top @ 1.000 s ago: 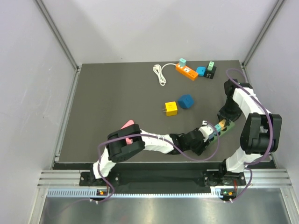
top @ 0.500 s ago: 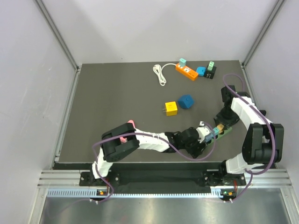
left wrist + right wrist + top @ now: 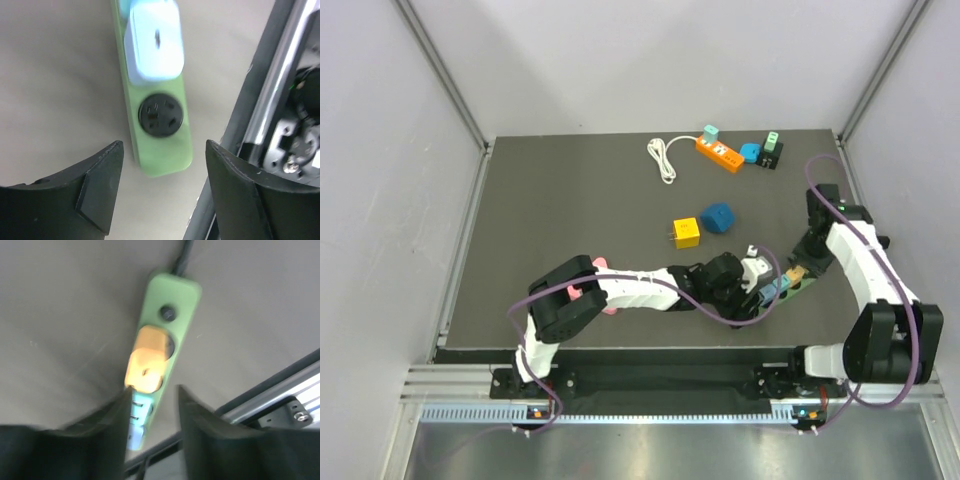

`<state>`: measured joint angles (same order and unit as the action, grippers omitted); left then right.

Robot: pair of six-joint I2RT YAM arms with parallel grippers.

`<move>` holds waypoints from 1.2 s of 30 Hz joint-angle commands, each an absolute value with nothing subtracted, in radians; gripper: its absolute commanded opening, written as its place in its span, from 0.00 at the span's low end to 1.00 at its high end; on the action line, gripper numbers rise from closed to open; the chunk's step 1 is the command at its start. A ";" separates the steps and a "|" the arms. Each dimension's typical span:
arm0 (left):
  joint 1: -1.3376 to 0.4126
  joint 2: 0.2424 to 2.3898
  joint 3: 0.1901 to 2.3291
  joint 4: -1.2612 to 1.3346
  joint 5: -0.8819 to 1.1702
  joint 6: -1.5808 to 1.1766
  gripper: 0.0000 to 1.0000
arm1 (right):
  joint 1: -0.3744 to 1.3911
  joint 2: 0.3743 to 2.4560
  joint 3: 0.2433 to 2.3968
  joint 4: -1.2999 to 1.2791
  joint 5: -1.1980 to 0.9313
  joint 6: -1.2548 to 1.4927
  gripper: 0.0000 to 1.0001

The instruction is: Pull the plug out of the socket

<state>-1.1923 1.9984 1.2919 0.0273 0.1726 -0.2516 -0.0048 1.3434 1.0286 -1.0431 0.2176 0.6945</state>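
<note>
A green power strip, the socket (image 3: 798, 282), lies near the table's right front edge. A light blue plug (image 3: 154, 42) sits in it, with an empty black outlet (image 3: 160, 115) beside that. An orange plug (image 3: 146, 365) sits further along the strip (image 3: 172, 295), next to a teal plug that sits between it and the light blue plug (image 3: 135, 427). My left gripper (image 3: 162, 167) is open just off the strip's end (image 3: 162, 155), with nothing between its fingers. My right gripper (image 3: 152, 412) is open above the strip, and its left finger (image 3: 107, 435) overlaps the edges of the plugs. In the top view the two grippers (image 3: 752, 270) (image 3: 808, 258) flank the strip.
An orange power strip (image 3: 720, 153) with plugs and a white cable (image 3: 663, 160) lie at the back. A yellow plug (image 3: 686, 233) and a blue plug (image 3: 718, 217) sit mid-table. A pink object (image 3: 592, 266) lies by the left arm. The metal rail (image 3: 272, 95) runs close beside the green strip.
Both grippers have opened wider. My left gripper has drawn back a little from the strip. The right arm has swung, but its gripper still stands over the strip.
</note>
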 commanded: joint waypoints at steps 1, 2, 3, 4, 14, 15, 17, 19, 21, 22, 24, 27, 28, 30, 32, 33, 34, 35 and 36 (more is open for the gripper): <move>-1.189 1.980 1.379 0.035 0.221 -0.232 0.70 | -0.102 1.284 1.072 -1.034 0.255 0.622 0.32; -1.189 1.985 1.387 0.038 0.227 -0.227 0.70 | -0.118 1.281 1.071 -1.023 0.241 0.614 0.31; -1.189 1.991 1.403 0.038 0.232 -0.224 0.70 | -0.132 1.279 1.069 -1.017 0.210 0.608 0.31; -1.189 2.003 1.414 0.035 0.232 -0.221 0.70 | -0.146 1.275 1.066 -1.011 0.196 0.597 0.31; -1.189 2.118 1.580 -0.044 0.216 -0.163 0.67 | -0.273 1.336 1.002 -0.891 0.063 0.549 0.00; -1.189 2.125 1.585 -0.044 0.201 -0.158 0.67 | -0.275 1.344 0.999 -0.884 0.058 0.549 0.00; -1.190 2.131 1.592 -0.055 0.190 -0.138 0.67 | -0.273 1.371 0.989 -0.861 0.058 0.551 0.00; -1.189 2.146 1.615 -0.081 0.172 -0.123 0.67 | -0.273 1.393 0.977 -0.848 0.060 0.548 0.00; -1.189 2.152 1.621 -0.081 0.164 -0.120 0.68 | -0.273 1.416 0.960 -0.822 0.048 0.546 0.00; -1.189 2.152 1.621 -0.078 0.157 -0.118 0.69 | -0.273 1.425 0.956 -0.816 0.043 0.546 0.00; -1.189 2.161 1.628 -0.077 0.153 -0.117 0.69 | -0.273 1.448 0.942 -0.805 0.041 0.548 0.00; -1.189 2.181 1.641 -0.072 0.150 -0.120 0.67 | -0.273 1.466 0.921 -0.790 0.049 0.549 0.00; -1.189 2.186 1.646 -0.072 0.144 -0.120 0.65 | -0.273 1.471 0.914 -0.782 0.048 0.549 0.00; -1.189 2.194 1.657 -0.069 0.141 -0.121 0.60 | -0.273 1.483 0.896 -0.766 0.051 0.549 0.00; -1.189 2.195 1.658 -0.063 0.138 -0.123 0.47 | -0.273 1.500 0.885 -0.753 0.054 0.551 0.00; -1.189 2.198 1.657 -0.063 0.135 -0.124 0.44 | -0.273 1.505 0.873 -0.746 0.048 0.551 0.00; -1.189 2.198 1.658 -0.061 0.132 -0.126 0.41 | -0.273 1.508 0.868 -0.729 0.048 0.551 0.00; -1.189 2.197 1.657 -0.063 0.130 -0.126 0.36 | -0.273 1.515 0.862 -0.724 0.048 0.549 0.00; -1.189 2.198 1.658 -0.063 0.129 -0.126 0.33 | -0.275 1.520 0.855 -0.718 0.055 0.549 0.00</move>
<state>-1.1866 2.1872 1.6207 -0.0910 0.1360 -0.1280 -0.2710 1.4734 0.9081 -0.8173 0.0544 0.5491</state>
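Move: The blue plug on the green socket strip lies about 5 cm to the right and 4 cm ahead of the left hand, roughly level with it; the teal plug is some 4 cm farther right and 2 cm farther ahead. From the right hand, the strip's button end is about 6 cm to the right, 2 cm ahead and 7 cm below; the orange plug is some 2 cm right, 1 cm back and 5 cm below. The left fingers close on the sides of the blue plug after the hand rises nearly 5 cm while swinging right, sinks again and works slightly forward. Meanwhile the right hand travels about 5 cm right, shuts its fingers, then drops nearly 7 cm to set the closed tips on the strip between the button and the orange plug. ##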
